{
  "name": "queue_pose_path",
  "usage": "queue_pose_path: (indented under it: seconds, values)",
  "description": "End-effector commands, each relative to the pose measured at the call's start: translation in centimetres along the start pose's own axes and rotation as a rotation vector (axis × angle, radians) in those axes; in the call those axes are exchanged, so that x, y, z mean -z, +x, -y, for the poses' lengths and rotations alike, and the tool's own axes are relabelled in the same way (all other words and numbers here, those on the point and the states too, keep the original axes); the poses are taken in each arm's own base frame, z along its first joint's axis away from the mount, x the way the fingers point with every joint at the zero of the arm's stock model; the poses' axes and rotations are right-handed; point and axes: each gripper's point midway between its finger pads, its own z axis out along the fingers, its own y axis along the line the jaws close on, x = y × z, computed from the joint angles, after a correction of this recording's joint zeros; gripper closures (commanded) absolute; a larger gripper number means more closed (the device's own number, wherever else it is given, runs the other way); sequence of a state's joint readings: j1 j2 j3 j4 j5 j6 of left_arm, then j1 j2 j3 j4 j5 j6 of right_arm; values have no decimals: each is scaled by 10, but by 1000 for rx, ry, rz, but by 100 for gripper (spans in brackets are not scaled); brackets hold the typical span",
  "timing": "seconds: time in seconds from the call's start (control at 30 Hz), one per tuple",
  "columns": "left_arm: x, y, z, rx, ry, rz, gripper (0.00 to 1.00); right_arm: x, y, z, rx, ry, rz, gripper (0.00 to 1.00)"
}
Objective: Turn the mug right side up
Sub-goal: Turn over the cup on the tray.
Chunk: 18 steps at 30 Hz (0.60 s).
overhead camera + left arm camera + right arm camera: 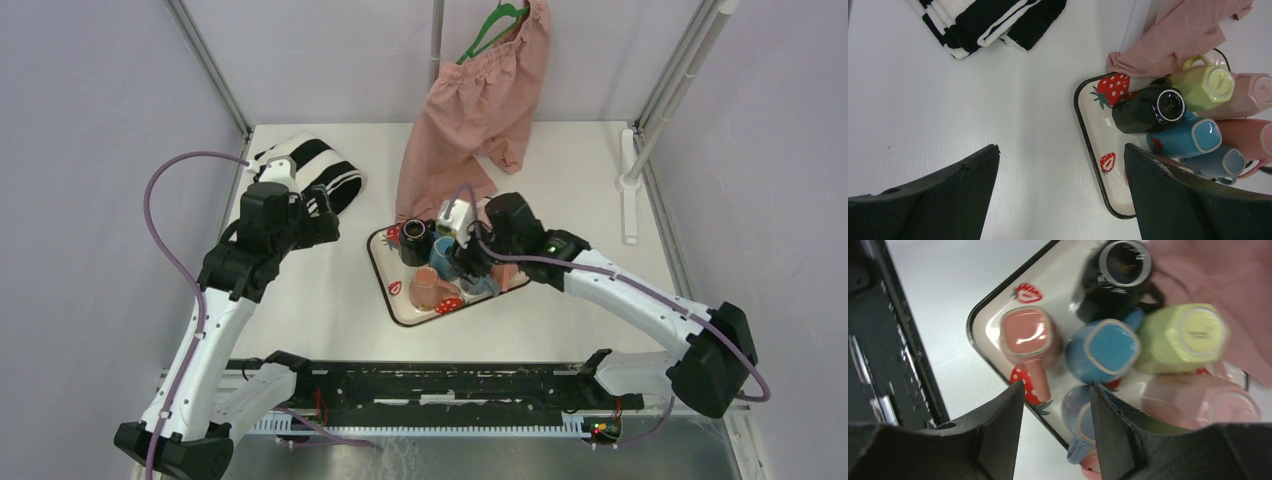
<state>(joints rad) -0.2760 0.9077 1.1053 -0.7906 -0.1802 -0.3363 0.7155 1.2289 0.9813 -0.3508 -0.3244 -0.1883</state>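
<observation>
A salmon mug (1029,336) (425,288) stands on the strawberry-print tray (982,326) (384,290), near its front corner. Its mouth appears to face down and its handle points to the right. My right gripper (1057,402) (464,262) hovers open just above the tray and holds nothing. A light blue mug (1079,412) and the tray rim show between its fingers. My left gripper (1061,147) (322,214) hangs wide open over bare table left of the tray (1089,131).
Several other mugs crowd the tray bottoms up: black (1122,260), blue (1105,347), green (1188,334), pale pink (1200,401). Pink shorts (470,110) hang on a hanger, their hem touching the tray. A striped cloth (322,172) lies at back left.
</observation>
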Motion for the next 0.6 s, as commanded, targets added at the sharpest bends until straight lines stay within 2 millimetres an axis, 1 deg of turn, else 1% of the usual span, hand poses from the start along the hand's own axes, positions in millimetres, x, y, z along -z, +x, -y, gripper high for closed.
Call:
queue_pose_path:
  seconds: [0.0,0.13,0.2,0.27,0.4,0.57]
  values:
    - [7,-7,-1,26,4,45,0,-17,21,-22,215,-71,-136,43]
    - [11,-7,-5,24,-11,49,0,-34,46,-30,288,-138,-227,42]
    - [12,-7,-6,20,-18,50,0,-40,52,-32,312,-160,-249,42]
    - [14,-9,-7,17,-22,55,0,-49,51,-34,339,-183,-235,42]
    - [16,-11,-9,16,-32,59,0,-57,48,-32,356,-186,-228,42]
    - [18,-10,-10,18,-35,62,0,-66,49,-38,340,-221,-224,42]
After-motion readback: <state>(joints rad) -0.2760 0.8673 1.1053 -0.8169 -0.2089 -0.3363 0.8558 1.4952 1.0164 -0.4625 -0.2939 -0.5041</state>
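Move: About 10 cm to the right hand's left, 2 cm back and 15 cm below, the salmon mug stands upside down on the tray, its handle pointing towards that hand's side. At roughly the same height are the bright blue mug, some 5 cm ahead and 6 cm left, the black mug, about 8 cm ahead and 12 cm left, and the small grey-blue mug, nearly under the hand, 1 cm ahead and 1 cm right. From the idle left hand, the salmon mug lies roughly 22 cm right, 4 cm back and 21 cm below. Sinking about 9 cm towards the salmon mug's handle, the right hand also draws back some 3 cm and edges left early on, then eases off low over the tray. The wrist swings roughly 20 degrees counter-clockwise while the fingers tip steeper downward; they stay about half open, lined up either side of the handle but still above it. ##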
